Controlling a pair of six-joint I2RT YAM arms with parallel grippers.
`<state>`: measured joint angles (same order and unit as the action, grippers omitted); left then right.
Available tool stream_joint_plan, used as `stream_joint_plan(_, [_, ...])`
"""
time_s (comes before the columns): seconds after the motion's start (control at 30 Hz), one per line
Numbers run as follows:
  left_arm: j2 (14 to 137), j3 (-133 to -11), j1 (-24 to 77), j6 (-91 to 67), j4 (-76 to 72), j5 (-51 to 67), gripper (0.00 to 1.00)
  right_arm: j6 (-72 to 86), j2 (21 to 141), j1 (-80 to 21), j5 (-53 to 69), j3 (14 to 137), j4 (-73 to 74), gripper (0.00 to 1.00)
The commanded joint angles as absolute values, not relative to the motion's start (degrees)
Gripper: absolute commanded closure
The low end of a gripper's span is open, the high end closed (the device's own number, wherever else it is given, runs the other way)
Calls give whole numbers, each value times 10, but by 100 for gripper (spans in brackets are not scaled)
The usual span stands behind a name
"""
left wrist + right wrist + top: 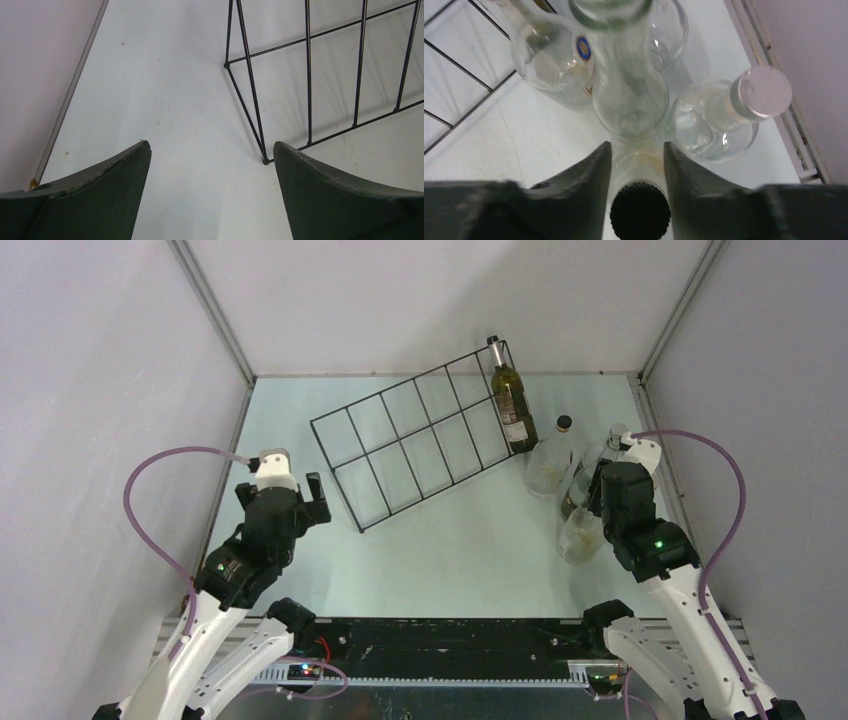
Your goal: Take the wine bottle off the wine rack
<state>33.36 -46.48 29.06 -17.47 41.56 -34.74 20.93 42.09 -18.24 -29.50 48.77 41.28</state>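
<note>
The black wire wine rack (pixel 420 434) lies slanted across the middle of the table. A dark green wine bottle (pixel 510 400) rests in its far right end. My right gripper (pixel 597 498) is to the right of the rack, above a group of clear bottles. In the right wrist view, my right gripper (pixel 637 144) is opening around the neck of an upright clear bottle with a black cap (pixel 640 210). My left gripper (pixel 290 498) stands open and empty at the rack's near left corner. That corner (pixel 265 161) lies just off the right fingertip (pixel 285 152).
Beyond the black-capped bottle stand four more clear bottles, among them an uncapped one (pixel 629 100), one with a small blue label (pixel 549 70) and one with a silver cap (pixel 719 120). The right wall and its floor rail (pixel 774 85) run close beside them.
</note>
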Motion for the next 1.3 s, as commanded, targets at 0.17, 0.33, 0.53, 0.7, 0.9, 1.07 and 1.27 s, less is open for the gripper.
stream_joint_plan(0.17, [334, -459, 287, -162, 397, -350, 0, 210, 406, -180, -288, 495, 350, 42])
stream_joint_plan(0.33, [334, -461, 287, -162, 393, -345, 0, 205, 387, -180, -282, 495, 351, 38])
stream_joint_plan(0.53, [351, -467, 287, -167, 361, -319, 0, 189, 364, -180, -281, 516, 372, 38])
stream_joint_plan(0.7, [396, -488, 287, -164, 324, -285, 0, 177, 366, -179, -265, 554, 402, 36])
stream_joint_plan(0.9, [470, -543, 287, -160, 291, -241, 0, 172, 356, -180, -226, 598, 438, 36])
stream_joint_plan(1.07, [506, -567, 287, -170, 251, -205, 0, 161, 345, -179, -205, 624, 453, 36])
stream_joint_plan(1.27, [578, -623, 294, -176, 233, -155, 0, 150, 333, -180, -181, 658, 472, 35])
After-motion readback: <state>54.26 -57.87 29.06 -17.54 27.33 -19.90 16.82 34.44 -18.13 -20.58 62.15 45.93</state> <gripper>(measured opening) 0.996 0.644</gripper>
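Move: The right fingers are round the neck of the set-down bottle, whose middle is about 9 cm straight below. The open-topped bottle stands some 9 cm ahead, the grey-capped bottle 4 cm ahead and 9 cm right. From the left hand, the wine bottle lies about 32 cm ahead, 47 cm right and 12 cm lower; the rack's middle is 24 cm ahead, 22 cm right and 15 cm lower. Open the right fingers off the neck of the set-down bottle, then lift that gripper about 10 cm, drawing slightly back and tipping the fingers up. Meanwhile, after a short wait, swing the left gripper, kept wide open, some 9 cm right and nearly as far forward while rising, towards the rack and its wine bottle, turning clockwise. ##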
